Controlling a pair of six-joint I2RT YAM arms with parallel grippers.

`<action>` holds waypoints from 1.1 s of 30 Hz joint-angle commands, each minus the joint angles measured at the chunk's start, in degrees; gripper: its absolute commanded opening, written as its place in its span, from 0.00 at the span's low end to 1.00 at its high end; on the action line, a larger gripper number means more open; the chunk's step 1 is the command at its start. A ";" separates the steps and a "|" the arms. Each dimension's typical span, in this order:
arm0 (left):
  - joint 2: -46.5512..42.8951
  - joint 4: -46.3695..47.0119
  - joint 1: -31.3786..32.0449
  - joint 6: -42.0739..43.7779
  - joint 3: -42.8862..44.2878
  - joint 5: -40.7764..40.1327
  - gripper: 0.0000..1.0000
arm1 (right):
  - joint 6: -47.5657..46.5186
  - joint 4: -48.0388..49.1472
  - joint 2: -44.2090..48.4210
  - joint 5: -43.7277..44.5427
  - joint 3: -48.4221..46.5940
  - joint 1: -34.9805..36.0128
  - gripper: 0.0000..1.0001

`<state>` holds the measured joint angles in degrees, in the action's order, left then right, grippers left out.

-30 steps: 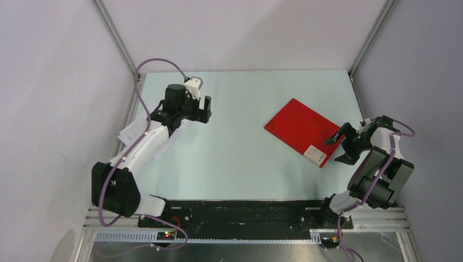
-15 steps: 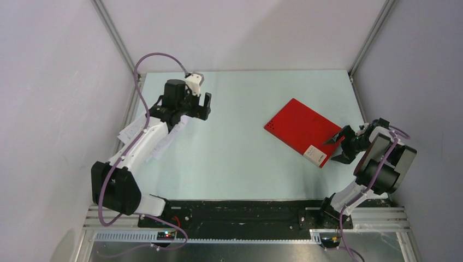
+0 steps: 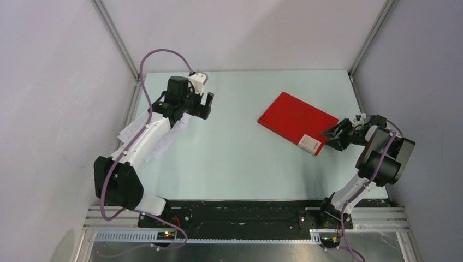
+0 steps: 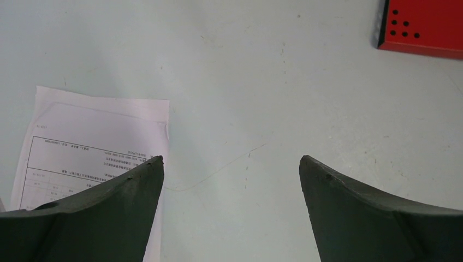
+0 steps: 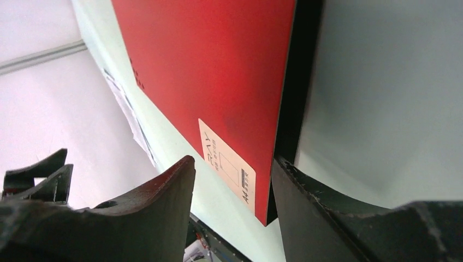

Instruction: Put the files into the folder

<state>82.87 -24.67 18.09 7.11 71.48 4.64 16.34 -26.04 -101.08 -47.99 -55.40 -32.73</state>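
Note:
The red folder [image 3: 295, 121] lies shut and flat on the right half of the table, its white label [image 3: 309, 144] at the near corner. My right gripper [image 3: 331, 139] is at that corner. In the right wrist view the folder's [image 5: 218, 71] edge sits between the jaws of the right gripper [image 5: 232, 164]: one finger rests against the black edge and a gap shows on the labelled side. The files [image 3: 130, 132] lie at the far left, partly under my left arm. My left gripper [image 3: 207, 106] hovers open and empty just right of a printed sheet [image 4: 93, 136].
Grey walls and metal frame posts close in the table on the left, right and back. The folder's far corner with small holes [image 4: 404, 30] shows at the top right of the left wrist view. The arm bases stand on a black rail [image 3: 240, 215] at the near edge.
The right gripper has moved up to the folder's labelled corner and its jaws have narrowed around the edge. The folder has shifted slightly left and back. The left gripper has drifted a little farther back.

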 commanded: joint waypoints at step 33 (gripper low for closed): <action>3.34 -5.37 1.24 -3.07 4.96 -1.02 1.00 | -13.91 30.46 4.44 7.04 -4.09 29.42 0.00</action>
<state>85.32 -30.79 20.05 10.46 72.90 1.80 16.38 2.87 -105.36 -46.17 -61.69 -7.70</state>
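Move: The folder's middle lies about 12 cm to the right hand's left and 7 cm ahead, a centimetre or two below it; the half-open fingers are already at the folder's right-hand short edge. The label near the folder's close corner is about 6 cm to that hand's left and 3 cm back, also slightly lower. From the left hand, the folder's middle is some 38 cm to the right, 6 cm back and 15 cm down. The folder is carried along ahead of the right hand, which sweeps forward-left some 16 cm while the half-open fingers shut on the short edge near the label. The hand turns about 20 degrees counter-clockwise, tips its fingers up by some 30 and finally rises about 4 cm, pinching the cover edge. The empty left hand sinks a little, staying open. ##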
